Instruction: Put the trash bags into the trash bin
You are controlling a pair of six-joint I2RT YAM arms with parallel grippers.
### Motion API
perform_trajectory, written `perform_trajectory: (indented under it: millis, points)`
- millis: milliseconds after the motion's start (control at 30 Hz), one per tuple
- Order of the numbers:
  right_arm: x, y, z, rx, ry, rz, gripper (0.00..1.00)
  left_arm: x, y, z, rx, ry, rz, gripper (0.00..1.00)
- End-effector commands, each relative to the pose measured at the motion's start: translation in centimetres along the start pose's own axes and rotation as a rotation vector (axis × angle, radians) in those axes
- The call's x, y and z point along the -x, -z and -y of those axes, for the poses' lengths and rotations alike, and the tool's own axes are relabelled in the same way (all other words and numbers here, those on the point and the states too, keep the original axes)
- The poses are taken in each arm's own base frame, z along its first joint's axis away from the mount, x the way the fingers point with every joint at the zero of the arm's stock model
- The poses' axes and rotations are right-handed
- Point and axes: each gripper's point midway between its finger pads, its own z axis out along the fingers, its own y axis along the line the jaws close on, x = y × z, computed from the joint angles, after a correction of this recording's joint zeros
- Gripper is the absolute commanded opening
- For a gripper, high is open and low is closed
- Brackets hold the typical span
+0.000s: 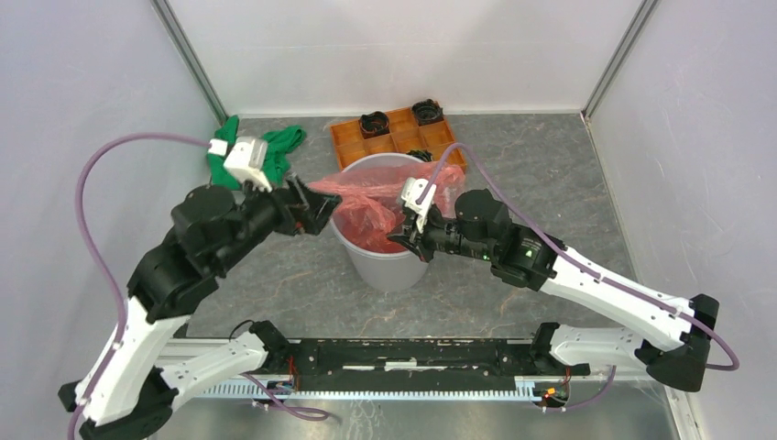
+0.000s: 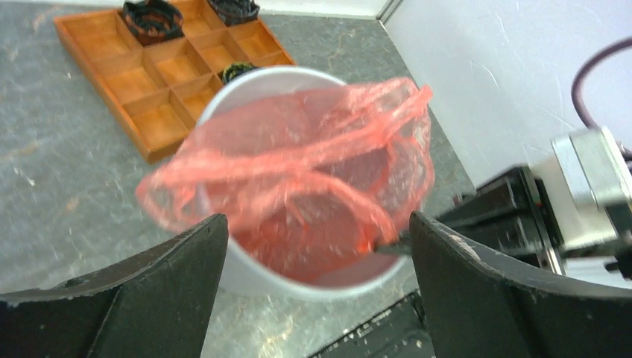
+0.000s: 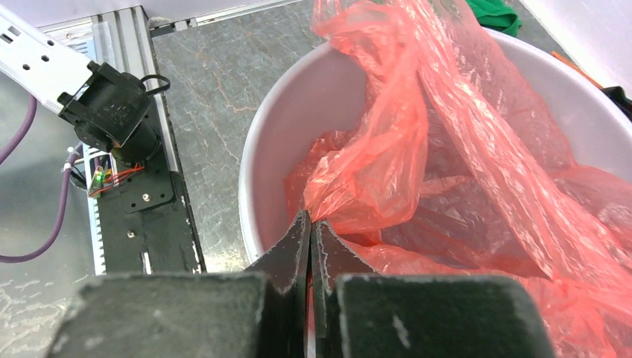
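Note:
The translucent red-orange trash bag [image 1: 371,206] lies crumpled in the mouth of the light grey trash bin [image 1: 385,266] at the table's middle. Part of it sits inside, and loose film rises above the rim. My right gripper [image 1: 410,236] hangs over the near right rim. In the right wrist view it [image 3: 309,220] is shut on a fold of the bag [image 3: 447,134] inside the bin [image 3: 279,127]. My left gripper [image 1: 316,209] stands open just left of the bin. In its wrist view the wide jaws [image 2: 317,220] frame the bag [image 2: 298,171] and the bin [image 2: 246,276], holding nothing.
An orange compartment tray [image 1: 394,139] lies behind the bin with black items [image 1: 374,122] in some cells. A green cloth [image 1: 286,140] is bunched at the back left. Grey walls close in the sides, and the arms' mounting rail [image 1: 394,353] runs along the near edge.

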Motion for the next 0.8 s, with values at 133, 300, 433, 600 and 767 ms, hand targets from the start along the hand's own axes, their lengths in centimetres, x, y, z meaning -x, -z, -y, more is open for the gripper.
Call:
perform_trajectory:
  millis: [133,300,433,600,767]
  points:
    - [2.2,-1.4,-0.9,0.104,0.025,0.104,0.01,-5.7,3.1,-2.9,0.052,0.235,-0.058,0.89]
    - [3.0,-0.1,-3.1,0.23,0.075,0.12,0.01,-3.8,4.7,-5.4,0.158,0.3,0.085,0.79]
    - [1.7,0.8,-4.1,0.293,0.115,0.075,0.01,-3.9,3.3,-7.2,0.269,0.238,0.098,0.85]
    - [0.4,1.0,-3.2,0.239,0.129,0.028,0.04,-3.1,-0.1,-7.0,0.36,0.057,-0.016,0.77]
    - [0.5,1.0,-2.1,0.184,0.167,0.039,0.07,-2.1,-0.7,-7.1,0.399,0.012,-0.034,0.79]
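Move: The left end of the trash bag's mouth lies about 8 cm ahead of the open left gripper, 3 cm to its left and some 9 cm below. The trash bin's middle is about 9 cm ahead of that gripper, 10 cm to its right and 27 cm below; the wooden tray is about 32 cm ahead, 12 cm right. From the right gripper, already pinching the bag's near edge, the bin's middle is about 8 cm ahead, 2 cm left and 17 cm below. Bring the left gripper down about 6 cm while easing it back and left, then swing it forward some 6 cm towards the bag's left end, turning it nearly 20 degrees counter-clockwise and tipping the fingers down, still wide apart. Keep the right fingers on the bag, shift left slightly, then draw back about 3 cm with a 15-degree counter-clockwise turn. ##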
